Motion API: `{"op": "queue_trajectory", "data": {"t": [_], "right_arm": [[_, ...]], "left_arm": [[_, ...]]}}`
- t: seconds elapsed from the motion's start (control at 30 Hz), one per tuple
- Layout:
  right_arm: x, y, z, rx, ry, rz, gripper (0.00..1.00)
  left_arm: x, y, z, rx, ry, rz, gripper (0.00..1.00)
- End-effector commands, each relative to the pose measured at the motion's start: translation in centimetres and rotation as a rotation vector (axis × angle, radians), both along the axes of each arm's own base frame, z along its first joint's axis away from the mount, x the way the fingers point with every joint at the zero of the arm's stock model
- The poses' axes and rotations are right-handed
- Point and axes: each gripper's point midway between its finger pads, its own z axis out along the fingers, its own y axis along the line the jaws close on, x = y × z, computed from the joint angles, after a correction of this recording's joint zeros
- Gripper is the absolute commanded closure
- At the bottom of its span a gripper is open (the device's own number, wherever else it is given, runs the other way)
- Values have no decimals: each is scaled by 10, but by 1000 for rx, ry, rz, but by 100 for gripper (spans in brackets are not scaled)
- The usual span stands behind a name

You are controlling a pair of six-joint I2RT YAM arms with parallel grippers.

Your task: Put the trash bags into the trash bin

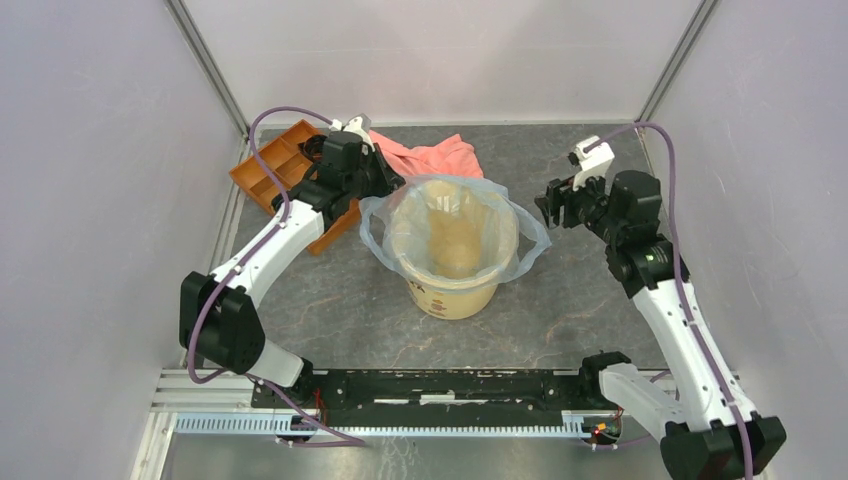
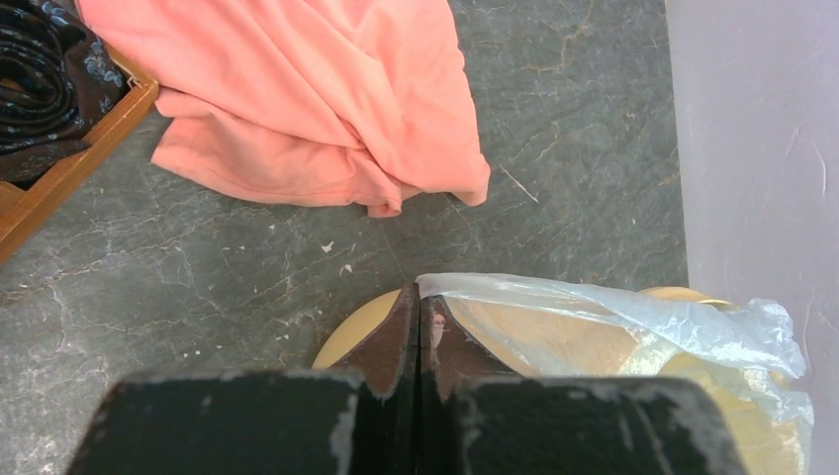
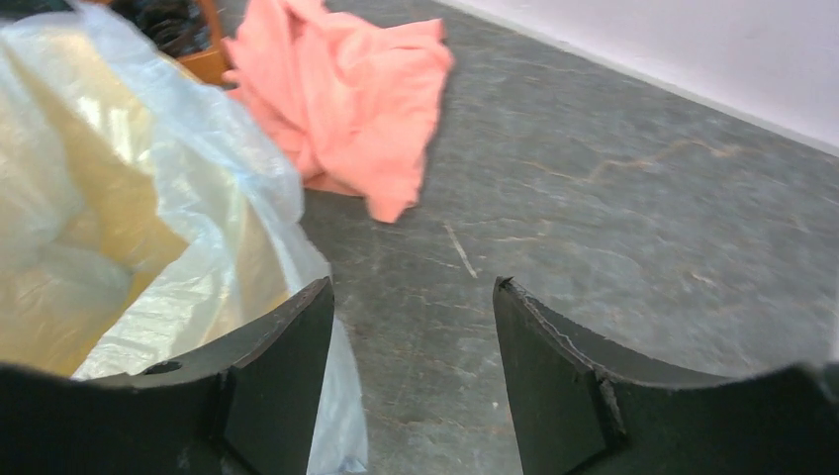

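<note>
The tan-yellow trash bin (image 1: pixel 455 292) stands mid-table with the pale blue translucent trash bag (image 1: pixel 530 245) lining it, the film draped over the rim all round. My left gripper (image 1: pixel 386 186) is at the bin's far-left rim. In the left wrist view it (image 2: pixel 419 293) is shut, with the bag's edge (image 2: pixel 613 317) pinched at its tips above the bin rim (image 2: pixel 354 334). My right gripper (image 1: pixel 549 206) is open and empty, just right of the bag's right flap. In the right wrist view it (image 3: pixel 411 289) has the bag (image 3: pixel 148 198) beside its left finger.
A salmon-pink cloth (image 1: pixel 440 155) lies behind the bin, also seen in both wrist views (image 2: pixel 317 99) (image 3: pixel 346 99). An orange-brown compartment tray (image 1: pixel 272 170) holding dark items sits at the far left, under the left arm. Walls close in the back and sides.
</note>
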Motion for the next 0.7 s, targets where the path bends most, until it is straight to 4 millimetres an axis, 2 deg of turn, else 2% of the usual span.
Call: {"op": "queue_trajectory", "data": {"t": [0.0,0.07,0.17,0.27,0.53,0.57,0.67], "right_arm": [[-4,39,-17,14,20,263,33],[-5,48,-19,35,12,309,34],[1,48,-27,34,12,308,37],[7,54,-35,56,38,328,45],[24,67,-35,125,16,351,43],[28,67,-35,136,22,343,46],[41,65,-37,184,58,271,74]], "left_arm": [[1,1,10,0,-29,-14,98],[-1,0,11,-7,-29,-21,98],[-3,-1,12,-14,-28,-27,98],[-4,-3,11,-18,-24,-34,98],[-5,-2,7,-14,-20,-38,98],[-5,-2,7,-14,-23,-39,98],[-3,1,5,-4,-29,-22,98]]}}
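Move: The trash bag's right rim edge lies about 7 cm to the right hand's left, 2 cm ahead and 6 cm below. The trash bin's middle is some 19 cm left of that hand, 4 cm back and 17 cm below, with the pink cloth about 24 cm left, 12 cm ahead and 25 cm below. From the left hand, still pinching the bag, that right rim is roughly 25 cm right, 4 cm back, level. The right hand swings about 6 cm left and as far down, narrowing its fingers astride the bag's rim. ##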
